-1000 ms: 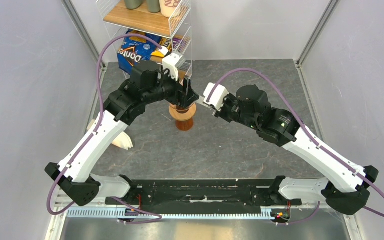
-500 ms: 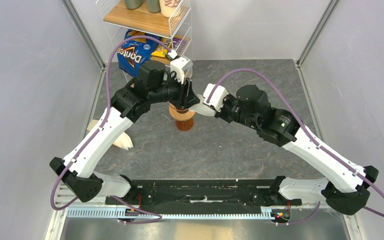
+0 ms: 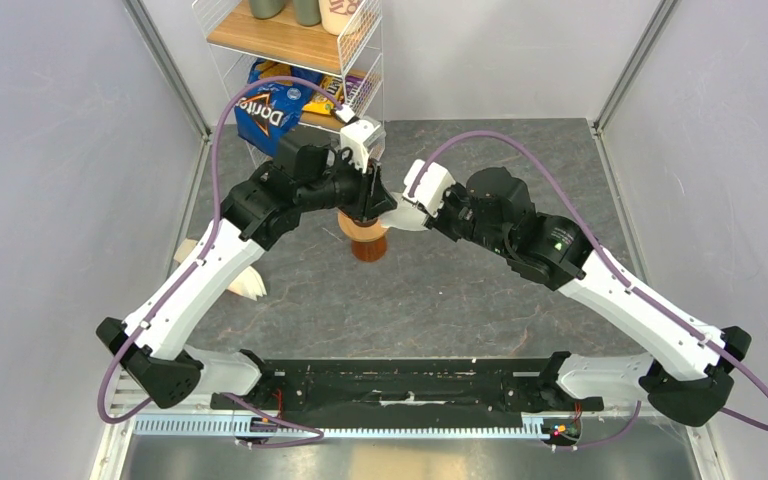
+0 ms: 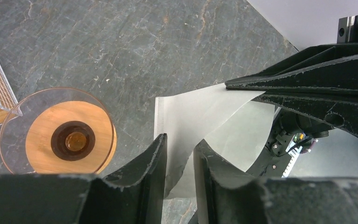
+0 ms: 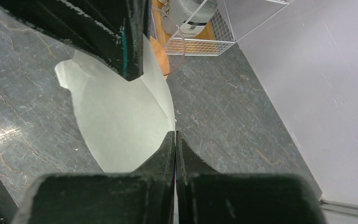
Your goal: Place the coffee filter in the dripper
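Observation:
The coffee filter (image 4: 200, 116), a thin white paper fan, hangs in the air just right of the dripper (image 3: 368, 240). My right gripper (image 5: 175, 133) is shut on one edge of the coffee filter (image 5: 116, 126). My left gripper (image 4: 181, 140) straddles the opposite edge: the paper runs through the narrow gap between its jaws, which still stand apart. The dripper (image 4: 46, 140) is orange-brown with a dark centre hole, and lies below and to the left of the left fingers. From above, both grippers meet over the dripper's right side at the filter (image 3: 407, 215).
A wire shelf rack (image 3: 360, 60) with a blue chip bag (image 3: 265, 110) stands right behind the dripper. A cream pile of stacked filters (image 3: 245, 283) lies on the table to the left, under the left arm. Grey walls close in on both sides.
The left jaws have narrowed around the filter's edge. The left wrist shifted slightly right and back; the right arm edged left, still holding the filter.

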Tool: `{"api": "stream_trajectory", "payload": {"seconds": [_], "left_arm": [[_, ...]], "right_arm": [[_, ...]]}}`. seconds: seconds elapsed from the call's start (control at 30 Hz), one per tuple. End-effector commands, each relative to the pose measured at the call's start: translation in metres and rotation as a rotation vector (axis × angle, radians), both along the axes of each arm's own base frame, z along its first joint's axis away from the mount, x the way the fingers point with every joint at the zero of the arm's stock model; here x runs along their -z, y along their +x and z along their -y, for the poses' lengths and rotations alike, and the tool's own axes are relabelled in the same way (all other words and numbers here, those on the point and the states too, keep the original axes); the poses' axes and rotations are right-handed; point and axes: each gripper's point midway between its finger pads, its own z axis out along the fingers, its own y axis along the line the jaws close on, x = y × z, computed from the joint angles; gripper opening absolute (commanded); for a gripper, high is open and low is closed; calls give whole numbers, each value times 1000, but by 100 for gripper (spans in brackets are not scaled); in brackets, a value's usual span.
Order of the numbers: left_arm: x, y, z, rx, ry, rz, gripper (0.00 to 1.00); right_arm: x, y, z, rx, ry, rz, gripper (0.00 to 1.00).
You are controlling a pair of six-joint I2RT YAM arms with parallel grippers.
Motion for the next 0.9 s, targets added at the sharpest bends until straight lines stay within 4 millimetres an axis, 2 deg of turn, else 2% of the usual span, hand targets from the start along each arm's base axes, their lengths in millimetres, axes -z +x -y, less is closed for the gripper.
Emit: {"api": "stream_trajectory", "payload": {"seconds": [0.0,0.1,0.37,0.43,0.5,0.77,0.87], "left_arm": [[-15,0,-3,-21,-36,57,40],[-10,-3,-3,-10,-33,51,49],[-10,4,-3,-21,-21,84,46],[-9,7,-7,-43,-11,100,54],[-11,8,-9,-53,-11,115,57],[-14,18,-24,-123,2,144,57],[-14,10,-15,-60,-27,126,48]], "right_arm": [[-35,4,1,44,106,51,0],[-37,1,-2,19,123,53,0],[-37,-11,-13,-58,159,23,0],[-37,-12,-14,-71,155,20,0],[-35,-14,-14,-78,149,14,0],[-34,-21,-13,-105,147,0,0],[-34,-22,-15,-117,150,-2,0]]}}
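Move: The coffee filter hangs from the right fingers, its middle about 3 cm right of the left hand, 1 cm back and 2 cm lower, its free end already between the left fingertips. The dripper lies some 7 cm ahead of the left hand, 5 cm left and 17 cm below, on the carafe, whose middle is 7 cm lower. From the right hand the dripper is about 9 cm ahead, 10 cm left, 17 cm below. The filter's free end is being worked by the left fingers, which spread from about a third to half open around its paper; after a small dip that hand goes about 2 cm left and forward, towards the dripper, turning slightly counter-clockwise. The right hand keeps its pinch and carries the other end about 2 cm left and back, rising 1 cm, so the hands shear past each other fore and aft. ##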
